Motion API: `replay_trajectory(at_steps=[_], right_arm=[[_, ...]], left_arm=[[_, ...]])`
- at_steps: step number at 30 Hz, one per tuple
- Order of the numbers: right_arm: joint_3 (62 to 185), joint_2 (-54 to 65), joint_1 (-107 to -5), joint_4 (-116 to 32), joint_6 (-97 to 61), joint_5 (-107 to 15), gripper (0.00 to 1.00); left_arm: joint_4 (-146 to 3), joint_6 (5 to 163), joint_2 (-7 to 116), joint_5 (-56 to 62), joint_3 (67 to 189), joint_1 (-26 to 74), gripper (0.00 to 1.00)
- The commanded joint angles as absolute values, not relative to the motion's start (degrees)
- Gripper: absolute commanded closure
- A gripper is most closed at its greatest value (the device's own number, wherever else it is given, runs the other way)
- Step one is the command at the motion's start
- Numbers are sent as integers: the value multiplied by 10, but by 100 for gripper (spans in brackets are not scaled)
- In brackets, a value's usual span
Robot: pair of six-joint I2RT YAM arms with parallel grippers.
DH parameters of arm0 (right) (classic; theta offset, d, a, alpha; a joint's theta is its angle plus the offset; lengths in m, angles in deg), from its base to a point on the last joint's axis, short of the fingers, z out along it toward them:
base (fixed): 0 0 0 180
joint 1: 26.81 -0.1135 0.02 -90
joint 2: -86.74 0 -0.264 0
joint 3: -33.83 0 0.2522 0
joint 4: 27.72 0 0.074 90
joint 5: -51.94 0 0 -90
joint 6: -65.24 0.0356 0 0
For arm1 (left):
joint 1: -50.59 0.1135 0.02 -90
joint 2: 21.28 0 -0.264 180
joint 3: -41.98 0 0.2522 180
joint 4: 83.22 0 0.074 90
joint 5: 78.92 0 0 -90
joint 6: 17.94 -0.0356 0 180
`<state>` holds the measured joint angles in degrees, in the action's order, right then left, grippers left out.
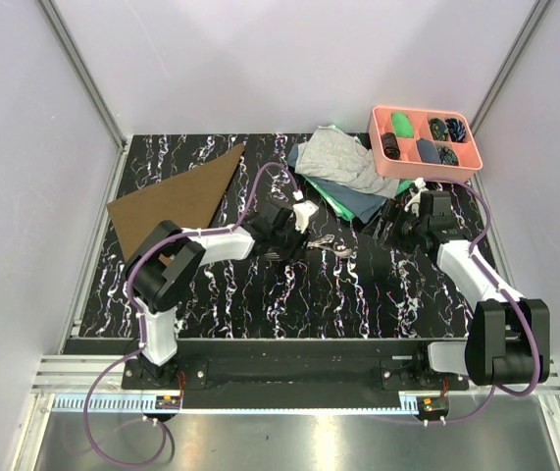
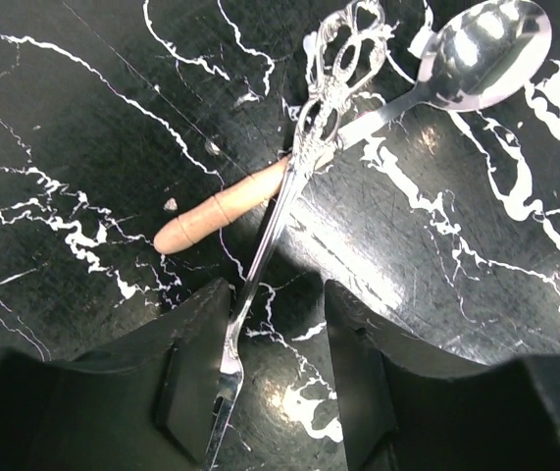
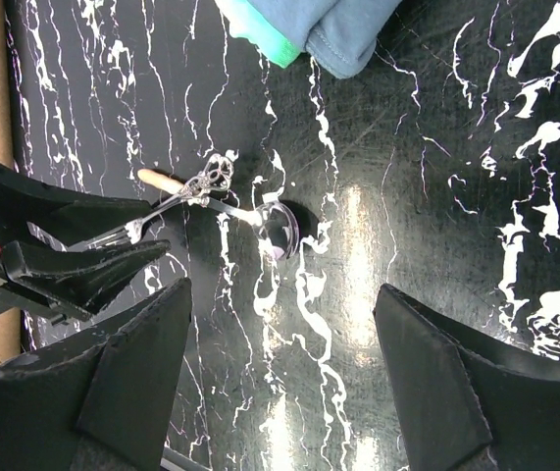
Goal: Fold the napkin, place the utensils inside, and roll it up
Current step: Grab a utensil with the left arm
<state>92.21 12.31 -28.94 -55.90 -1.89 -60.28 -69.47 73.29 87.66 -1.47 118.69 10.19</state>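
Note:
The brown napkin (image 1: 177, 201) lies folded into a triangle at the back left of the table. The utensils lie crossed in the middle: an ornate silver fork (image 2: 289, 186) and an orange-handled spoon (image 2: 223, 208). My left gripper (image 2: 275, 392) is down over the fork's tine end. Its jaws stand part-way apart, the tines lying against the left finger (image 2: 191, 383) and a gap showing to the right finger. My right gripper (image 3: 280, 392) hovers open to the right of the spoon (image 3: 278, 228), nothing between its fingers.
A pink compartment tray (image 1: 425, 142) with small dark and green items stands at the back right. A pile of grey cloth (image 1: 343, 162), blue cloth (image 3: 338, 29) and green cloth (image 1: 330, 201) lies beside it, just behind the utensils.

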Motion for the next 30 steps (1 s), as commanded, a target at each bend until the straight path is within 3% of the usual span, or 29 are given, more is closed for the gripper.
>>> replay_trajectory(at_steps=[1, 5, 8, 9, 11, 16, 23, 30], right_arm=[[921, 128, -290, -541, -31, -620, 16], [919, 127, -290, -540, -31, -624, 16], [916, 130, -290, -539, -31, -623, 16], [915, 132, -290, -538, -31, -624, 16], [914, 132, -290, -537, -31, -622, 16], [908, 128, -290, -533, -31, -621, 16], [903, 127, -290, -526, -34, -622, 16], [907, 120, -290, -521, -37, -635, 16]], left_arm=[[-712, 724, 896, 4, 1208, 95, 54], [-717, 728, 908, 5, 1210, 92, 65], [-721, 730, 913, 3, 1207, 90, 81], [-724, 731, 911, 3, 1204, 90, 93], [-740, 736, 901, 1, 1190, 90, 100], [-759, 750, 845, -17, 1148, 90, 100], [-675, 768, 719, 85, 1106, 114, 100], [-574, 751, 649, 163, 1133, 263, 100]])
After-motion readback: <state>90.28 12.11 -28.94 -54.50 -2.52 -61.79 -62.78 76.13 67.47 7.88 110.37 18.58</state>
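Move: The fork lies between the left hand's half-open fingers, which straddle its shaft near the tines; its middle is some 3 cm to the right, 1 cm ahead and about 1 cm below. The wooden-handled spoon, crossed under the fork's handle, is centred about 7 cm right and 3 cm ahead, and the brown napkin some 28 cm left and 7 cm ahead. From the right hand the fork is roughly 18 cm left, 3 cm back and 9 cm down. The left hand eases about a centimetre forward and to the right, staying down at the table while its fingers shut fully and pinch the fork's shaft. Keeping that grip, it first draws back nearly 3 cm, then sweeps about 11 cm left towards the napkin while lifting some 7 cm and coming forward again, turning around 15 degrees counter-clockwise. ##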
